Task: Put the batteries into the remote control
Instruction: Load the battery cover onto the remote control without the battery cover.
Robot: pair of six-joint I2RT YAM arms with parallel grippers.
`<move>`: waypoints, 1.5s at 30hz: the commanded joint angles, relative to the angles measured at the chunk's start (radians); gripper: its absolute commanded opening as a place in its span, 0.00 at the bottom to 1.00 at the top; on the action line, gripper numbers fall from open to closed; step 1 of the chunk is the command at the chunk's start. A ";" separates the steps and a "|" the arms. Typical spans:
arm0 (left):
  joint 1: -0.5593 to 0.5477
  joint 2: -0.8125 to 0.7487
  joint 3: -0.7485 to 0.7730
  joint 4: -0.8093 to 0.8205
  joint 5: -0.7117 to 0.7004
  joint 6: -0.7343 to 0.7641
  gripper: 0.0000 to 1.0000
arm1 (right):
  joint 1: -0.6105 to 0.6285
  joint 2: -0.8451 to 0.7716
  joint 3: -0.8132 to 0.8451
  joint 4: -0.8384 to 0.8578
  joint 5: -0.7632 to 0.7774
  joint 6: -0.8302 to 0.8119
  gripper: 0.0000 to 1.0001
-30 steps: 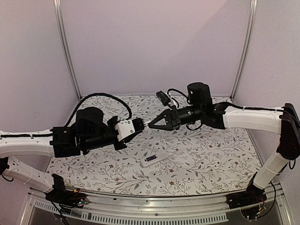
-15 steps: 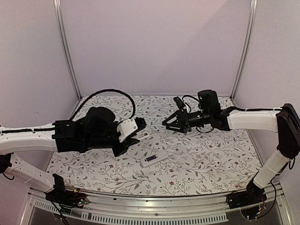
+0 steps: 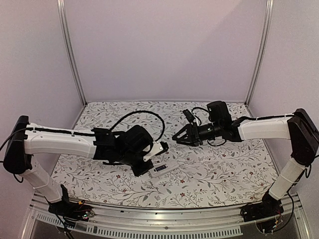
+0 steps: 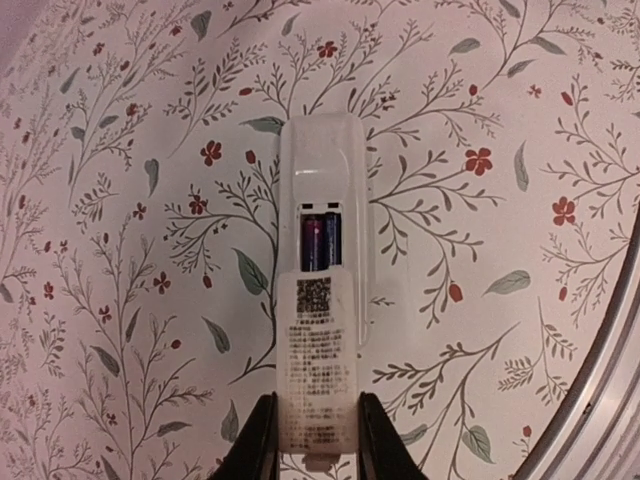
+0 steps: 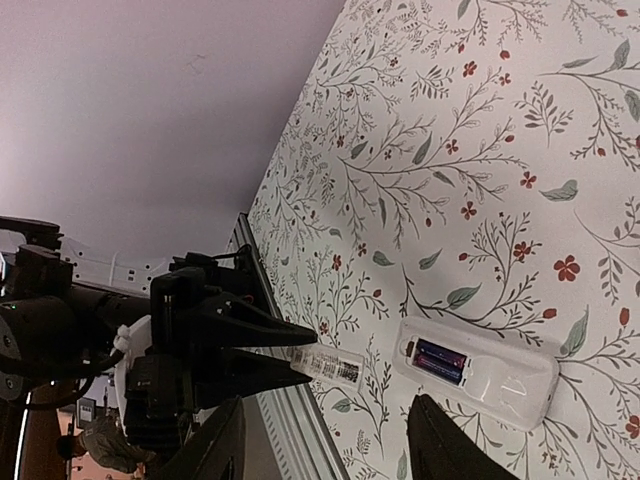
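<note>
The remote control [image 4: 322, 160] lies back up on the floral table, its compartment uncovered. Both batteries [image 4: 322, 243] sit side by side in that recess, dark with a purple sheen. My left gripper [image 4: 316, 440] is shut on a small flat white cover [image 4: 318, 360] with a printed label, held just over the remote's near end. From above, the left gripper [image 3: 155, 154] hangs beside the remote control [image 3: 165, 168]. My right gripper [image 3: 177, 137] is open and empty, in the air to the remote's back right. The right wrist view shows the remote control [image 5: 480, 370], batteries [image 5: 440, 360] and cover [image 5: 330, 365].
The floral mat [image 3: 224, 164] covers the table. A metal rail [image 3: 164, 221] runs along the near edge, close to the remote. White walls and two upright aluminium posts [image 3: 72, 55] close in the back and sides.
The two grippers were meeting in the air. The right gripper has opened and drawn back to the right. The left arm has swung down to the remote, carrying the white cover.
</note>
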 commanded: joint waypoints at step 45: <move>0.063 0.329 0.243 -0.058 0.029 0.054 0.18 | -0.013 0.180 -0.041 0.017 -0.046 0.065 0.20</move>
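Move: The left hand has the battery cover pinched, its free end pointing down and to the right. The remote control's middle lies roughly 5 cm ahead, 6 cm right and 10 cm below that hand; its open battery compartment is nearer, about 4 cm ahead, 5 cm right and 9 cm down. From the empty right hand the remote is some 2 cm back, 4 cm left and 16 cm below, while the held cover is about 7 cm back, 9 cm left and 8 cm down. Down first and quickly, then creeping, the left hand lowers the still-pinched cover about 5 cm, easing forward and right with a tilt of some 10 degrees, to bring its free end over the battery compartment. The right hand sinks about 7 cm towards the remote, rolling slightly, and draws its half-open empty fingers to a narrow gap. ##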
